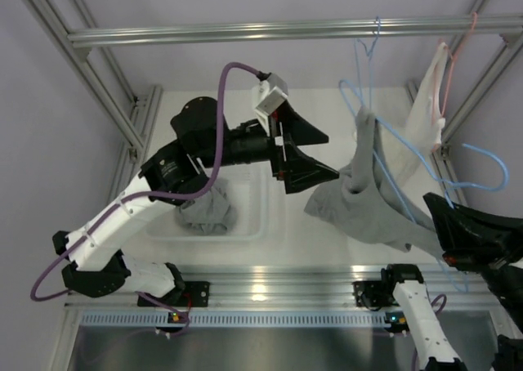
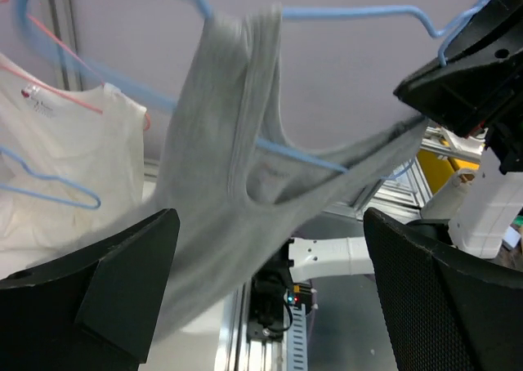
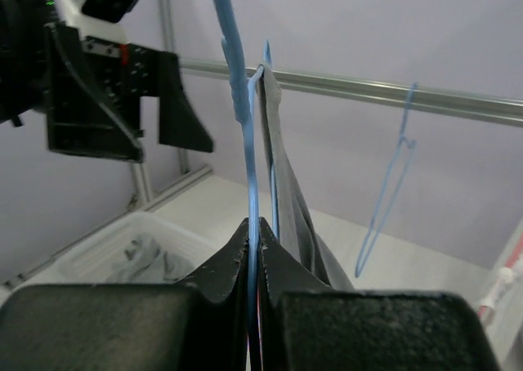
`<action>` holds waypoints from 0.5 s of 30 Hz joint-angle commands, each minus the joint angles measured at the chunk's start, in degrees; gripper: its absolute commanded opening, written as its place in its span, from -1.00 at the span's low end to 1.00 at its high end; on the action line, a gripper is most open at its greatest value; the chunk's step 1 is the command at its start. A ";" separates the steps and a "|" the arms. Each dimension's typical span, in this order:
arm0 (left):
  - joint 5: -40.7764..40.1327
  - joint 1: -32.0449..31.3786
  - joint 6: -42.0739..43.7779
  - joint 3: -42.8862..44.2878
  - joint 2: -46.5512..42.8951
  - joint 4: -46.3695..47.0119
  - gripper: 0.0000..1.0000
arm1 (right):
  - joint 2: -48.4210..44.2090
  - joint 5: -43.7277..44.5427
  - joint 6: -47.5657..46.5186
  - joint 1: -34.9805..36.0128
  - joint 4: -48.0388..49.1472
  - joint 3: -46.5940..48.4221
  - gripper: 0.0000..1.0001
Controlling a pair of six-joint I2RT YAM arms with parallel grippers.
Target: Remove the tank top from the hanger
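Observation:
A grey tank top (image 1: 355, 195) hangs skewed on a light blue wire hanger (image 1: 392, 154), one strap over the wire. My right gripper (image 1: 437, 212) is shut on the hanger's wire at the lower right. In the right wrist view the jaws (image 3: 253, 224) pinch the blue hanger (image 3: 248, 126), with the tank top (image 3: 286, 183) just beyond. My left gripper (image 1: 331, 154) stands open left of the garment, not touching it. In the left wrist view its fingers (image 2: 106, 289) frame the tank top (image 2: 221, 183) and the hanger (image 2: 343, 13).
A white garment (image 1: 429, 109) hangs on a pink hanger (image 1: 458, 48) at the back right. An empty blue hanger (image 1: 368, 44) hangs from the metal rail (image 1: 245, 32). A clear bin (image 1: 245, 224) holding a grey garment (image 1: 208, 212) sits under the left arm.

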 commanded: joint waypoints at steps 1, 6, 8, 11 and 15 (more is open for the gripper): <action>-6.58 -3.38 5.74 4.27 4.86 5.03 0.98 | 6.25 -13.02 4.65 0.60 0.67 -0.50 -1.00; -17.05 -4.35 8.45 5.16 6.01 6.53 0.86 | 9.86 -15.85 7.47 0.69 3.76 -0.25 -1.00; -21.42 -4.35 9.43 3.32 5.31 6.53 0.84 | 11.80 -16.73 7.73 0.60 3.93 -0.15 -1.00; -25.49 -4.35 11.28 -0.46 4.43 7.76 0.67 | 12.42 -17.26 8.52 0.60 5.68 -1.29 -1.00; -32.08 -4.35 14.18 -1.61 5.40 8.46 -0.02 | 13.83 -18.14 8.62 0.60 5.87 -0.06 -1.00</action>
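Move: The grey tank-top strap hung over the blue hanger lies about 9 cm to the left hand's right and 4 cm ahead, slightly lower; the hanger's far end is some 12 cm ahead, 3 cm right and 5 cm above that hand. The empty hanger on the rail is roughly 22 cm ahead, 14 cm right and 14 cm lower. From the right hand, already pinching the blue hanger, the strap is about 15 cm ahead, 16 cm left and slightly higher. Rightward about 4 cm first, then forward some 8 cm and a little down, the open left hand goes to the strap, swinging counter-clockwise about 20 degrees and closing its fingers roughly halfway around the cloth. The shut right hand keeps its pinch on the hanger and carries it forward and left, turning counter-clockwise and tipping down, to bring the strap to the left fingers. ##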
